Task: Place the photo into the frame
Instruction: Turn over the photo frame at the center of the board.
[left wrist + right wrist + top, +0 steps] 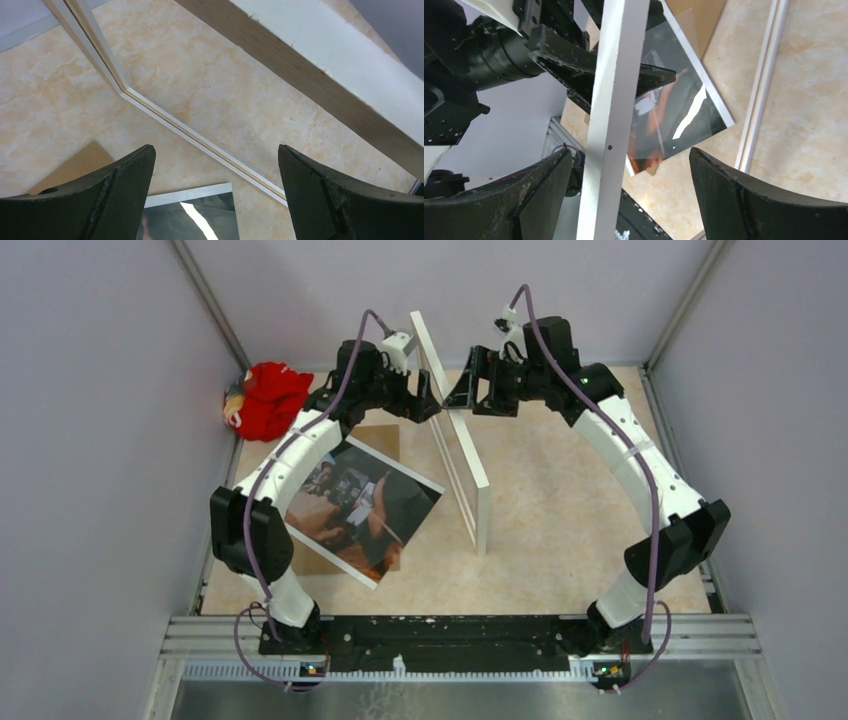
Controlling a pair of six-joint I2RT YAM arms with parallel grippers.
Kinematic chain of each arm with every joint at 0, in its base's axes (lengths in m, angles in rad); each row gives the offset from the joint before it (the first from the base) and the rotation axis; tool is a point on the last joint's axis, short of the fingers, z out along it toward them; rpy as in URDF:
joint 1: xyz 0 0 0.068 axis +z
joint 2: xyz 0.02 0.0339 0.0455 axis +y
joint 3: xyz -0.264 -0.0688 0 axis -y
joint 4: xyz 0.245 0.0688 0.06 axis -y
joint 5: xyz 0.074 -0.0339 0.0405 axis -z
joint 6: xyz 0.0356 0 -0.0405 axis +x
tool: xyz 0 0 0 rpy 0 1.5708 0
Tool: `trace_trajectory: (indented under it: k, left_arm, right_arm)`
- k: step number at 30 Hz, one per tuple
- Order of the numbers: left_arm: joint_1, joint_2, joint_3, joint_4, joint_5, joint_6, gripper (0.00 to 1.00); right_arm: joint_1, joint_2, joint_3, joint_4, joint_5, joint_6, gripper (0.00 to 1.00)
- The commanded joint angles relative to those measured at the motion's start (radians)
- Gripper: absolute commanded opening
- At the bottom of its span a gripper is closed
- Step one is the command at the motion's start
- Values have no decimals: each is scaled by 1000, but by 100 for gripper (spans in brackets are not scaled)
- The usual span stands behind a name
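The white frame (452,435) stands upright on its long edge in the middle of the table, running from back to front. To its left the photo (362,508) lies face up, tilted, partly over a brown backing board (378,440). My left gripper (432,408) is open just left of the frame's top rail (325,65), and nothing is between its fingers (125,190). My right gripper (458,395) is open on the other side. The rail (614,100) passes between its fingers (734,195), nearer the left one, and neither finger touches it.
A red cloth toy (265,398) lies at the back left corner against the wall. Grey walls close the table on three sides. A metal rail (460,632) carrying both arm bases runs along the near edge.
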Motion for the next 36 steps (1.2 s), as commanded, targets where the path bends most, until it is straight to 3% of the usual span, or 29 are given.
trace_trajectory:
  k: [1, 8, 17, 24, 29, 36]
  left_arm:
    - [-24, 27, 47, 32, -27, 17, 99]
    - [-54, 85, 142, 2, -46, 26, 99]
    - [-82, 111, 175, -26, -69, 53, 99]
    - [-72, 65, 92, -62, -126, 91, 99]
    - [-50, -3, -37, -52, -155, 109, 99]
    - [-47, -89, -259, -13, -221, 189, 99]
  right_arm:
    - [9, 20, 118, -96, 82, -106, 85]
    - [10, 53, 232, -185, 113, -163, 82]
    - [9, 45, 228, -223, 174, -197, 78]
    - [7, 39, 221, -272, 415, -256, 59]
    - [-2, -13, 152, -272, 526, -300, 30]
    - [-2, -175, -89, -194, 595, -385, 26]
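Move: The frame stands on edge, its top bar running between the hands: about 4 cm to the right hand's left, 1 cm back and level with it. From the left hand that bar lies some 5 cm right and 5 cm higher, neither ahead nor back. The frame's bottom bar is on the table, 5 cm back and 2 cm left of the right hand, 26 cm below; the photo is 11 cm back, 25 cm left, equally low. Right hand goes 10 cm right, pinching the frame's top bar; left edges right, then sinks about 9 cm. ##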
